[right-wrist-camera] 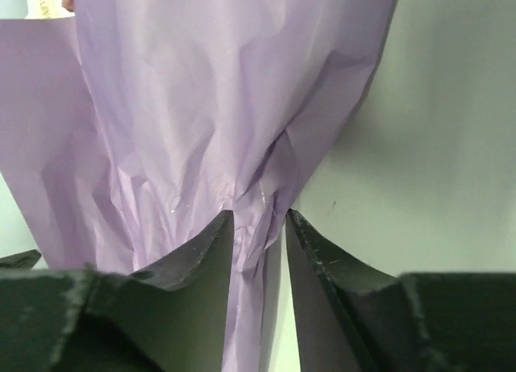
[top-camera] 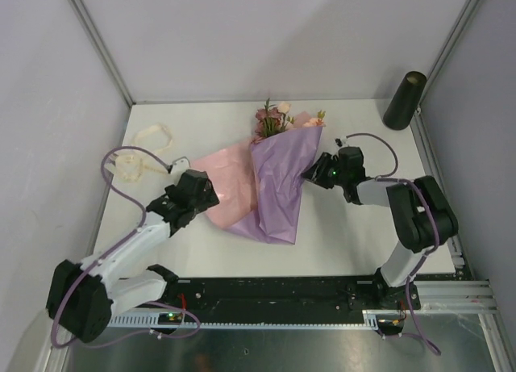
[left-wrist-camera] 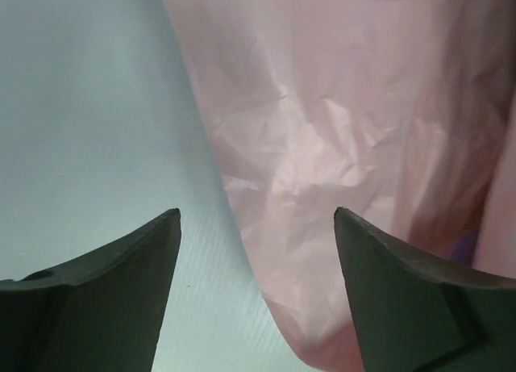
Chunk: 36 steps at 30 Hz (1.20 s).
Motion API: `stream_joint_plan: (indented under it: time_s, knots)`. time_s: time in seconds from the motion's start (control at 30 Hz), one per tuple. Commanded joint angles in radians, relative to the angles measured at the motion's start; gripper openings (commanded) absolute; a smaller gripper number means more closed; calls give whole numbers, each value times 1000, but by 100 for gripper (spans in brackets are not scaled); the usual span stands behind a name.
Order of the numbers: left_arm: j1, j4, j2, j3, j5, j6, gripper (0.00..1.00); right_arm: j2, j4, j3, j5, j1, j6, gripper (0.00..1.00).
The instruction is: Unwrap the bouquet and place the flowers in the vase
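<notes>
The bouquet (top-camera: 274, 174) lies mid-table with its lilac paper (top-camera: 278, 182) and pink paper (top-camera: 228, 177) loosened; the flowers (top-camera: 274, 120) stick out at its far end. The black vase (top-camera: 405, 100) stands at the far right corner. My left gripper (top-camera: 211, 196) is at the pink sheet's left edge. Its jaws (left-wrist-camera: 256, 214) are wide open, with the pink paper (left-wrist-camera: 347, 146) lying flat between them, not pinched. My right gripper (top-camera: 310, 175) is at the lilac paper's right edge. Its jaws (right-wrist-camera: 258, 214) stand slightly apart; a crumpled lilac fold (right-wrist-camera: 242, 130) runs between them with a gap beside it.
A cream ribbon (top-camera: 153, 135) lies loose on the table at the far left. Grey walls and a metal frame close in the white table (top-camera: 347, 235) on three sides. The vase is close to the right wall.
</notes>
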Motion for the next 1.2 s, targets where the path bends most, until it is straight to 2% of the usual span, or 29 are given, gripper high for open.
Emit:
stream_joint_plan:
  time_s: [0.0,0.1,0.23,0.47,0.63,0.87,1.0,1.17]
  knots:
    - [1,-11,-142,109,-13,111,89,-154,-222,59,110,5,-100,41]
    - [1,-40,-194,198,59,208,97,-246,-296,67,204,46,-136,48]
    - [2,-75,-256,268,168,306,99,-328,-347,91,331,179,-157,53]
    - [1,-92,-435,202,322,443,100,-332,-401,207,539,416,-166,54]
    - [2,-96,-541,101,326,485,100,-261,-417,309,719,548,-235,58]
    - [3,-115,-568,103,268,519,100,-91,-481,463,845,617,-317,60]
    - [2,-120,-572,95,287,516,100,-4,-518,527,877,626,-331,60]
    - [2,-126,-556,97,264,521,100,87,-525,593,844,628,-356,56]
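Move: From the right gripper, at the purple wrap's right side, the wrap's loose left edge lies about 13 cm left, 2 cm back and 3 cm lower. The flowers are some 15 cm ahead and 5 cm left; the opened pink sheet's middle is about 21 cm left and 1 cm back. From the left gripper, the sheet's middle is roughly 5 cm ahead, 3 cm right and 3 cm below; that loose edge is 5 cm ahead, 10 cm right and 3 cm lower. Lift the right gripper away from the wrap's right side and arc it up and left over the purple paper, about 15 cm left, then lower it towards the loose left edge; open its fingers wider and roll the hand some 40 degrees, left side dropping. Meanwhile raise the left gripper clear of the pink sheet, drawing slightly back, opening fully, tilting fingers up and turning clockwise. ##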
